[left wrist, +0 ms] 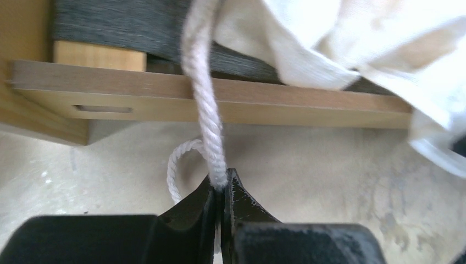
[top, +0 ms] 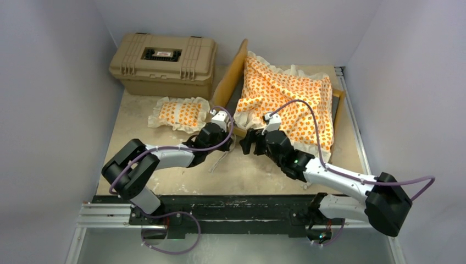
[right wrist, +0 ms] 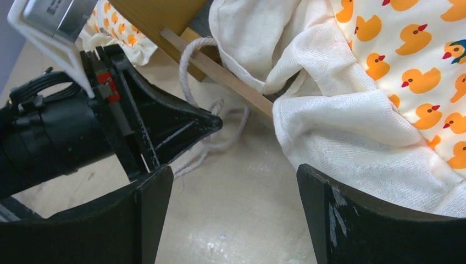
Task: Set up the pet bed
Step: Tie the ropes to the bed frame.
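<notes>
The pet bed's light-wood frame (top: 233, 70) lies at the back right. Its orange-patterned mattress cushion (top: 291, 104) is draped loosely over it, with the white ruffle (left wrist: 329, 44) hanging past the side rail (left wrist: 275, 99). The small matching pillow (top: 178, 114) lies on the table to the left of the frame. My left gripper (left wrist: 222, 179) is shut on a white cord (left wrist: 206, 99) that comes down from the cushion over the rail. My right gripper (right wrist: 236, 214) stands open well above the table beside the ruffle, with nothing between its fingers and the left gripper (right wrist: 165, 126) close on its left.
A tan plastic hard case (top: 163, 63) stands at the back left, close to the frame's headboard. Loose cord (top: 221, 158) trails on the table between the two arms. White walls close in both sides.
</notes>
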You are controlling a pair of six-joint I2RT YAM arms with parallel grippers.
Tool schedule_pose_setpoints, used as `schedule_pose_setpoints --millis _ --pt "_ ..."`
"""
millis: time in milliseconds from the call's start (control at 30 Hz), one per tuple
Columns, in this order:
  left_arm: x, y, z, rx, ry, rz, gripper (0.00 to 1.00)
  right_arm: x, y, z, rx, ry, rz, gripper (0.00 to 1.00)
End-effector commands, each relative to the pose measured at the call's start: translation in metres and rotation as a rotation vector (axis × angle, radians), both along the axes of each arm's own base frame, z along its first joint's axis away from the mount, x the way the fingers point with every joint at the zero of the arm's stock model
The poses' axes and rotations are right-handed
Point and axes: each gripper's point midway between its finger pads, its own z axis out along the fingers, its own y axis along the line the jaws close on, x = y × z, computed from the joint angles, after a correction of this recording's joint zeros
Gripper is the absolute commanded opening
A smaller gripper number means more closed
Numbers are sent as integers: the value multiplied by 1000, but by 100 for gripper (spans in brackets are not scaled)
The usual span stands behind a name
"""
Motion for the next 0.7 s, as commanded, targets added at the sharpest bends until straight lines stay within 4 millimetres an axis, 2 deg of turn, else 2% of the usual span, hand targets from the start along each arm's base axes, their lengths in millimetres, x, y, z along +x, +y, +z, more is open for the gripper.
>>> schedule_pose_setpoints --millis 0,133,300,400,667 --pt "-12 -32 41 -163 -88 -192 0 13 14 28 121 20 24 84" --pt "-21 -42 50 -224 -111 -269 0 24 15 34 209 81 56 72" --pt "-29 -45 59 -255 -150 -326 0 30 28 38 250 148 100 58" --pt "-31 -45 66 -263 -190 -352 0 31 34 33 255 193 126 52" --pt "-36 -44 74 -296 -270 -395 0 36 29 7 261 295 144 43"
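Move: The right hand, open and empty, goes for the rope at the left fingertips, about 4 cm ahead, 8 cm left and 7 cm below it; the blanket's white hem lies some 7 cm ahead, level sideways, 8 cm down. The left hand already holds that rope at its tips; the bed frame's near rail is about 5 cm ahead of it, 3 cm lower, and the headboard foot 5 cm ahead and 5 cm left. Left hand keeps its rope pinch, pulling up, right, back about 7 cm; right hand half-closes, reaching forward-left towards it. ##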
